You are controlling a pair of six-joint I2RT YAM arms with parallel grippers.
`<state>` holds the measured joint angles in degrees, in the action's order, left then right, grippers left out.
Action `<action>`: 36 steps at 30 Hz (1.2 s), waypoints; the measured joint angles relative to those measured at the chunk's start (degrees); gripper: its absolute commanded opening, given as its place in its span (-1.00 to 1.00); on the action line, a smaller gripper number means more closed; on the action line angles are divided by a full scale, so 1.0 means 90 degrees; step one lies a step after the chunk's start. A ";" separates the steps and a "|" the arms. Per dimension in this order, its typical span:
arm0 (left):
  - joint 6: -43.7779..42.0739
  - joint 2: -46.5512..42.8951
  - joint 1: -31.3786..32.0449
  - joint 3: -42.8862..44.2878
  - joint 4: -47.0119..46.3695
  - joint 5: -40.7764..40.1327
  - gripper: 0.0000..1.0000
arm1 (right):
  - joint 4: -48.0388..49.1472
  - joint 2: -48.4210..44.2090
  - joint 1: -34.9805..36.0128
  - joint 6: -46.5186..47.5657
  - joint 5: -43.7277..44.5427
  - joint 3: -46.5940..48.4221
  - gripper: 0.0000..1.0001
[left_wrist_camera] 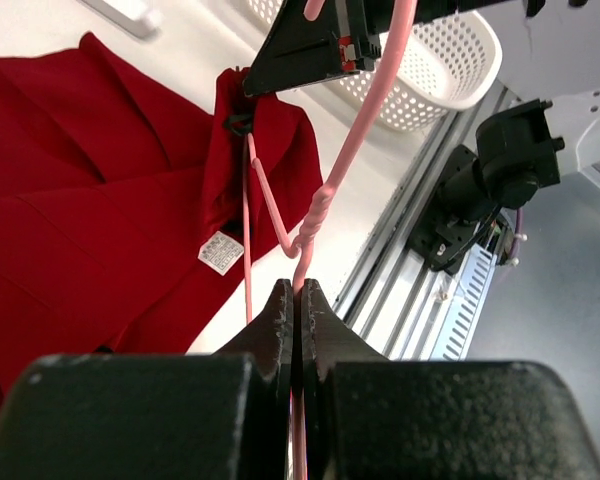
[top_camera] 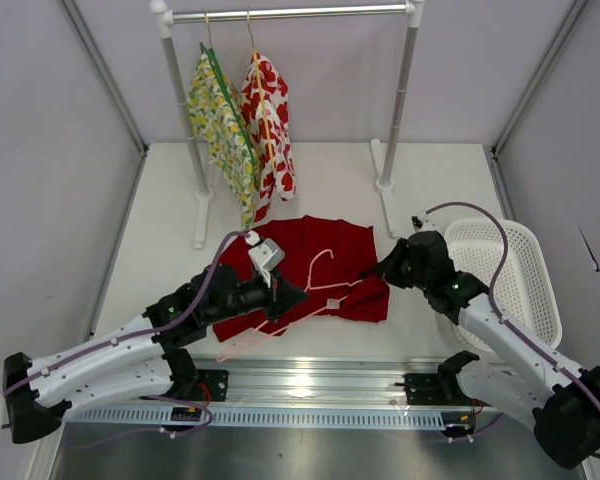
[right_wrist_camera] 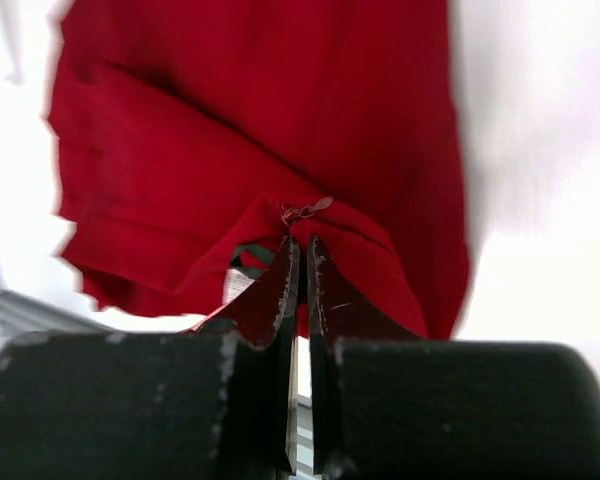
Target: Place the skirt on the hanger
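Note:
The deep-red skirt (top_camera: 320,245) lies spread on the white table, with a white label (left_wrist_camera: 221,252) near its front edge. The thin pale pink hanger (left_wrist_camera: 380,75) lies partly over the skirt's front part, hook toward the middle of the cloth. My left gripper (top_camera: 298,295) is shut on the hanger's wire just below the twisted neck, as the left wrist view (left_wrist_camera: 295,290) shows. At the skirt's right front corner, my right gripper (top_camera: 372,272) is shut on a pinched fold of the red cloth (right_wrist_camera: 230,120), with the fabric bunched at its fingertips (right_wrist_camera: 302,245).
A clothes rack (top_camera: 290,14) stands at the back with a yellow-green floral garment (top_camera: 223,125) and a white garment with red flowers (top_camera: 270,120) hanging on it. A white plastic basket (top_camera: 520,270) sits at the right. A metal rail (top_camera: 310,385) runs along the near edge.

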<state>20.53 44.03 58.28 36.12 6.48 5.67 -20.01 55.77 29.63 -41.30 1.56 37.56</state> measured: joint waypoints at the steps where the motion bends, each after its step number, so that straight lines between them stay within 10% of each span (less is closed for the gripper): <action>1: 0.0002 -0.0049 0.0000 0.0000 0.0000 -0.0056 -1.00 | 0.0175 -0.0090 -0.0036 -0.0046 -0.0121 -0.0085 -1.00; 22: 0.0056 -0.0401 -0.0104 -0.0002 -0.0012 -0.0860 -1.00 | 0.2402 -0.0262 -0.0984 -0.0573 -0.2118 -0.1209 -1.00; 36: 0.0141 0.0019 -0.0117 -0.0124 -0.0170 -0.0223 -1.00 | -0.0559 0.0313 -0.0117 0.0333 -0.0187 0.0563 -0.13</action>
<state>21.80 44.21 57.23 35.00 4.95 3.66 -25.04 58.59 28.58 -38.30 -0.12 42.63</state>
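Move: The right hand already has the skirt's waist edge pinched between its shut fingertips; the hanger end is about 2 cm to its left and 1 cm nearer, tucked under that edge. The white label lies some 8 cm left, 5 cm nearer and 5 cm lower, the basket roughly 28 cm to the right and 2 cm nearer. From the left hand, which grips the hanger, that waist edge lies around 14 cm right, 4 cm ahead and 8 cm below. Up and leftward by only about 2 cm, its left side rolling up some 20 degrees, the right hand works the pinched waist edge at the hanger end, then sinks and rolls back almost to where it began while its fingers part to nearly half open. The left hand keeps its grip on the hanger, easing forward, left and up about 2 cm each, then backing and settling down again. ##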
